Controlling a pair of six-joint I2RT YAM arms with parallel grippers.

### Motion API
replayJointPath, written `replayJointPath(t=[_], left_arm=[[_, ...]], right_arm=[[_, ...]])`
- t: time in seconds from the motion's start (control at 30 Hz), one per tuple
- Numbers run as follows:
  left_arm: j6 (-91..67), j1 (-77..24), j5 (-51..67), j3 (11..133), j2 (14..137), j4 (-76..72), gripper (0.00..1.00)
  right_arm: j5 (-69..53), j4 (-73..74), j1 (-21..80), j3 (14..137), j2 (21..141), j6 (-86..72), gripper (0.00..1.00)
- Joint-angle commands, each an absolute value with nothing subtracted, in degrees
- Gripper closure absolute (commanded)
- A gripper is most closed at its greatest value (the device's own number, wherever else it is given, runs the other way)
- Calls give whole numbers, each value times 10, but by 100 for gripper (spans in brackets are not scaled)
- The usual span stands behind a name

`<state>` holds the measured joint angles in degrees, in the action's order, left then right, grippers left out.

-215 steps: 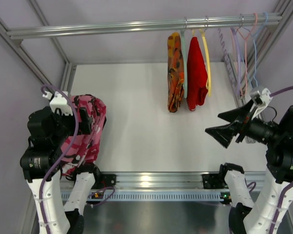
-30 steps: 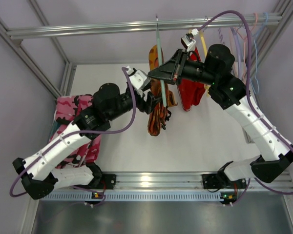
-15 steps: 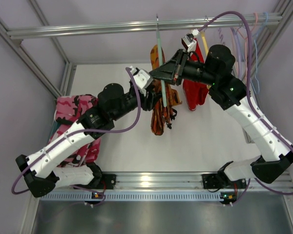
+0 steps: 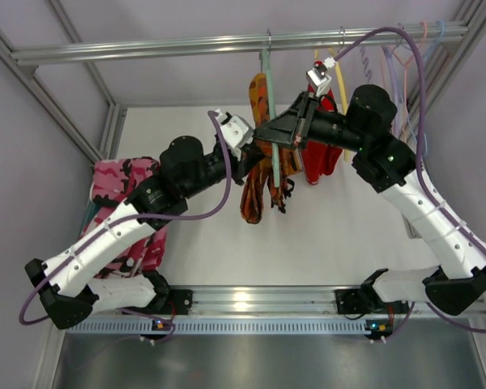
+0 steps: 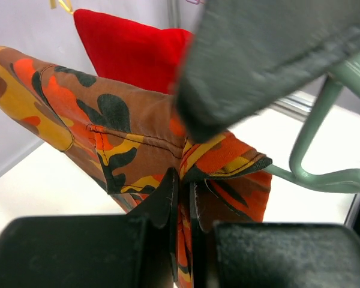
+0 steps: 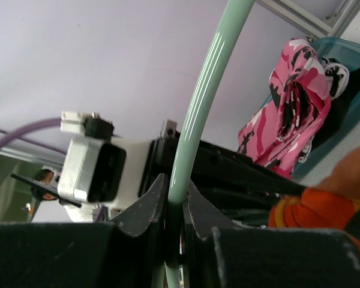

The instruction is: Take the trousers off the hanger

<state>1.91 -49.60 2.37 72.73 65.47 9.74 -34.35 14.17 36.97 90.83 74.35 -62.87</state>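
Observation:
The orange patterned trousers (image 4: 257,190) hang over the pale grey-green hanger (image 4: 269,105), whose hook is on the rail (image 4: 146,49). My left gripper (image 4: 247,158) is shut on a fold of the trousers (image 5: 138,126), seen pinched between its fingers (image 5: 166,204) in the left wrist view. My right gripper (image 4: 263,136) is shut on the hanger's arm (image 6: 198,114), which runs up between its fingertips (image 6: 153,201). The hanger's curved end (image 5: 324,174) shows to the right of the cloth.
A plain red garment (image 4: 317,154) on a yellow hanger (image 4: 338,77) hangs just right of the trousers. Lilac, pink and blue hangers (image 4: 405,57) hang at the far right. A pink camouflage garment (image 4: 117,190) lies at the left, under the left arm.
Since 7.2 s ago both arms came in from the sides and took hold of trousers and hanger. In the last second the hanger shifted slightly right and the trousers' lower end swung left.

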Motion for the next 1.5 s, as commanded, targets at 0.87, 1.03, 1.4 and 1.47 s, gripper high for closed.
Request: replayJointPath(t=[0.87, 1.03, 1.4, 1.47], left_arm=[[-25, -340, 38, 1177, 689, 125, 100], [-51, -288, 26, 1204, 678, 125, 100], [-65, -128, -59, 1102, 527, 131, 100], [-60, -94, -75, 1067, 485, 134, 100]], right_arm=[[-426, 93, 321, 655, 588, -452, 100], [-426, 110, 322, 628, 582, -434, 100], [-455, 165, 322, 616, 551, -367, 100], [-464, 176, 322, 613, 541, -356, 100]])
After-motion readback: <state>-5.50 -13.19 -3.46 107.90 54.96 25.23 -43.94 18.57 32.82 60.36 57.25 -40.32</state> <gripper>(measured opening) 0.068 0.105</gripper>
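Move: The camouflage trousers are already pinched in the left fingers, their bulk about 5 cm ahead and 10 cm below; from the right hand, which still grips the green hanger, that bulk is some 18 cm down, 5 cm ahead and 3 cm left. The pink clothes lie roughly 45 cm left of the left hand, about level fore and aft, 33 cm below. From the right hand the rail runs some 18 cm ahead and 10 cm above, the red garment 17 cm ahead, 13 cm right, 12 cm below. The trousers are drawn off the hanger by the left hand, still pinching them, which lifts about 25 cm and then sweeps as far left, turning some 50 degrees, mostly counter-clockwise. Meanwhile the right hand keeps its grip and draws the hanger back and a little right, then mainly down, away from the rail. ##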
